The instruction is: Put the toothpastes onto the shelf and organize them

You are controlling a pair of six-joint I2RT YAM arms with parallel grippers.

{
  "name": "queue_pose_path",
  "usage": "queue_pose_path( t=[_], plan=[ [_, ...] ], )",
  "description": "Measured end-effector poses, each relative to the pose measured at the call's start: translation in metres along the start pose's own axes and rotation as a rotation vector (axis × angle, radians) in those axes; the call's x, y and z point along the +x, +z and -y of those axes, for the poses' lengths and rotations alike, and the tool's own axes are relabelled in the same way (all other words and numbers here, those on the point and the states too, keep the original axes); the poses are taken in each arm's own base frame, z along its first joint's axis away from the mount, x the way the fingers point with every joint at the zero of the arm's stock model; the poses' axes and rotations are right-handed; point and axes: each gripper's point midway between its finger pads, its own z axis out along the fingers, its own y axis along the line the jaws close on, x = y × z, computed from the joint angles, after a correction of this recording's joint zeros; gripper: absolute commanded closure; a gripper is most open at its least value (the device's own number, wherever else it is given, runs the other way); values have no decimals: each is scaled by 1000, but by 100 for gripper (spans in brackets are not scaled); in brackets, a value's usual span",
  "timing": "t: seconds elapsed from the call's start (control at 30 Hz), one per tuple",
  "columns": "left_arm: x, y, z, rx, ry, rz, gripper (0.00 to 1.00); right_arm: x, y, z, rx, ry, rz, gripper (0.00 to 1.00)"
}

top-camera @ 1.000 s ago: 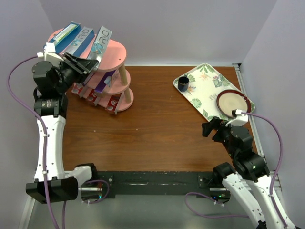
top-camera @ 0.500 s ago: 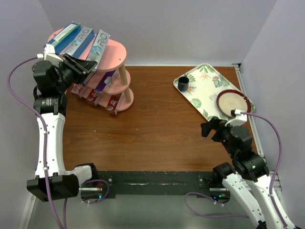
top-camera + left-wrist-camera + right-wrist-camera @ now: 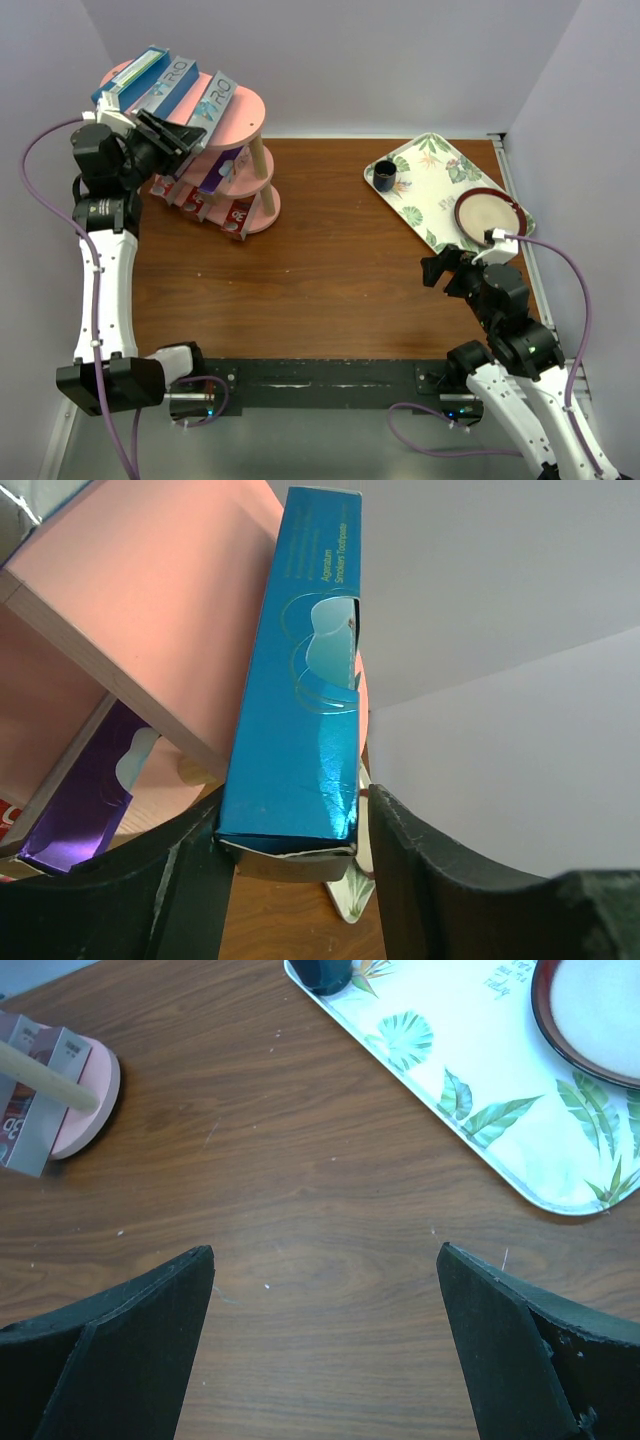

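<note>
The pink shelf [image 3: 243, 108] stands at the far left. Three toothpastes lie side by side on its top board, among them a blue one [image 3: 130, 75] and a silver-blue one [image 3: 170, 88]. The third is a glossy blue carton [image 3: 300, 700] whose near end sticks out over the edge. My left gripper [image 3: 295, 830] straddles that end. The left finger [image 3: 190, 880] touches it and a thin gap shows at the right finger [image 3: 420, 870]. A purple carton [image 3: 215, 170] sits on the middle tier and red ones [image 3: 200, 205] on the bottom. My right gripper [image 3: 325, 1260] hangs open above bare wood.
A leaf-patterned tray [image 3: 425, 195] lies at the far right with a dark cup [image 3: 385, 177] and a red-rimmed plate [image 3: 490, 213] on it. The shelf's bottom board [image 3: 95, 1100] shows at the left of the right wrist view.
The left jaws have eased apart around the glossy blue carton, which has tipped down flatter onto the top board. The right arm has stayed put.
</note>
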Motion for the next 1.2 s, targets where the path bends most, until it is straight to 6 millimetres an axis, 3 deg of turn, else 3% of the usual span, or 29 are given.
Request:
queue_pose_path(
  t=[0.67, 1.2],
  plan=[
    [-23, -14, -13, -131, 119, 120, 28, 0, 0, -1, -4, 0, -1, 2],
    [-56, -48, 4, -198, 314, 268, 10, 1, 0, -2, -9, -1, -5, 2]
  ],
)
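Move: At the shelf's top board, the left hand's half-open fingers straddle the near end of the last silver-and-blue toothpaste box; its middle is roughly 7 cm ahead, 3 cm to the right and about level. The other silver box lies some 11 cm ahead and 4 cm left of the hand, the blue one 13 cm ahead and 10 cm left. From the right hand, the straddled box is about 25 cm ahead, 45 cm left and 20 cm higher. Opening its fingers well wider, the left hand comes free of the toothpaste box's near end. It first slides left about 5 cm, then increasingly rises some 4 cm and draws back a little from the shelf. The wrist meanwhile rolls its left side up about 20 degrees and swings counter-clockwise some 15. ##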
